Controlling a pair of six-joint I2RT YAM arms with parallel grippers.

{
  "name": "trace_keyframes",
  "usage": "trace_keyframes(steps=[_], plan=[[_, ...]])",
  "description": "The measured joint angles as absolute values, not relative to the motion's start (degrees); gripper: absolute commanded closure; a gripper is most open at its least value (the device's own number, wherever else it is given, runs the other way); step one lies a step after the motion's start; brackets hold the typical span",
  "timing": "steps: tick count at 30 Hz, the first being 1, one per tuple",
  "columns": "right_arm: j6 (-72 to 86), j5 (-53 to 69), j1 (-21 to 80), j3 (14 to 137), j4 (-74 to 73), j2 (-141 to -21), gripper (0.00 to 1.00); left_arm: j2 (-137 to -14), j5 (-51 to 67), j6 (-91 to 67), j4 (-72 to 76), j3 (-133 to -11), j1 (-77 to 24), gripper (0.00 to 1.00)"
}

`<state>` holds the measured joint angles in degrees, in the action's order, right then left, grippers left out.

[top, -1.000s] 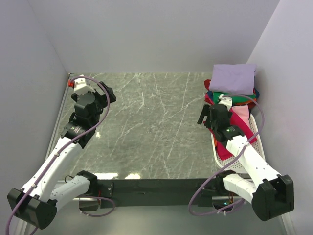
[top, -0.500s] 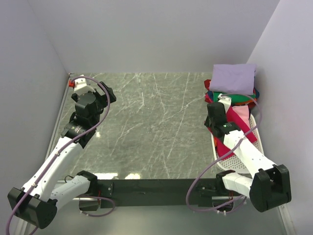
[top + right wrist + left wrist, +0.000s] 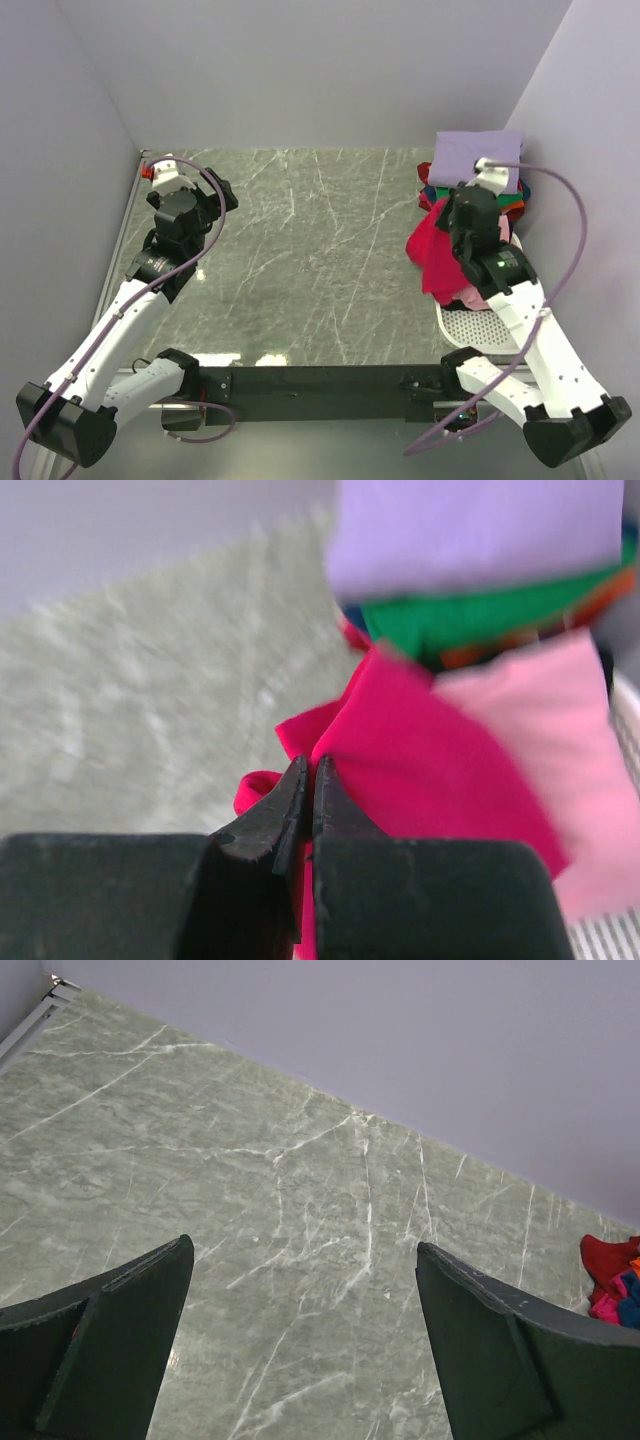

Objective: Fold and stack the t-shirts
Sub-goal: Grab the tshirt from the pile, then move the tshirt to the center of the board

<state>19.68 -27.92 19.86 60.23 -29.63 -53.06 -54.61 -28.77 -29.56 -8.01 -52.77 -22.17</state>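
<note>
My right gripper (image 3: 311, 770) is shut on the crimson-red t-shirt (image 3: 420, 750), a thin fold of it pinched between the jaws. In the top view that gripper (image 3: 447, 222) holds the red t-shirt (image 3: 432, 255) lifted, hanging over the basket's left rim. A folded lavender t-shirt (image 3: 477, 158) tops a pile with green (image 3: 470, 615), orange and blue ones under it; a pink t-shirt (image 3: 545, 750) lies beside the red one. My left gripper (image 3: 213, 192) stands open at the far left over bare marble, its fingers (image 3: 110, 1340) wide apart.
A white perforated basket (image 3: 478, 328) stands at the right edge under the clothes. The grey marble table (image 3: 310, 260) is walled by lilac panels at the back and both sides. A red part (image 3: 146, 170) sits at the far left corner.
My right gripper has shut on the red t-shirt and risen towards the back, pulling the cloth up out of the basket. The left arm has not moved.
</note>
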Motion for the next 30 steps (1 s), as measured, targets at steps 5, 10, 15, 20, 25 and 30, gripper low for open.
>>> trace_keyframes(steps=[5, 10, 15, 20, 25, 30], plan=[[15.77, -25.1, 22.63, 73.1, -27.99, -56.14, 1.0, -54.63, -28.77, -29.39, -7.99, -52.77, -22.17, 0.01], [12.4, -16.23, 27.9, 87.35, -24.47, -64.31, 1.0, -54.63, -28.77, -29.3, -7.97, -52.71, -22.17, 0.01], [10.5, -7.27, 33.89, 96.12, -22.09, -72.84, 1.0, -54.59, -28.8, -29.17, -7.97, -52.71, -22.17, 0.01], [9.89, -2.87, 37.43, 97.03, -22.0, -78.02, 1.0, -54.59, -28.8, -29.17, -7.97, -52.69, -22.15, 0.01], [10.7, -4.89, 37.65, 90.7, -20.12, -78.28, 0.47, -54.61, -28.8, -29.12, -7.97, -52.66, -22.17, 0.01], [11.73, -12.08, 37.63, 79.85, -18.09, -77.28, 0.25, -55.11, -28.77, -28.86, -7.81, -52.66, -22.17, 0.01]])
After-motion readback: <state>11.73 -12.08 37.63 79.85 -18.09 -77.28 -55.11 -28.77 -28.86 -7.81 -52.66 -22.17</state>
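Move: The red t-shirt already hangs from the right hand's shut fingers. The bare patch of table it is meant for lies about 33 cm to that hand's left, roughly level with it and some 28 cm below. The pink t-shirt in the basket is about 12 cm to this hand's right, straight across, 22 cm down; the folded stack is 18 cm ahead and 10 cm right. From the left hand the patch is about 11 cm right, 6 cm back. The red t-shirt, still pinched, is swung up and out to the left, away from the basket and over the open table: the right hand climbs nearly 20 cm while sweeping about 22 cm left, turning some 45 degrees counter-clockwise and tipping its fingers up. It then drops back down quickly by about 15 cm, and the fingers spring open to let go of the cloth. ##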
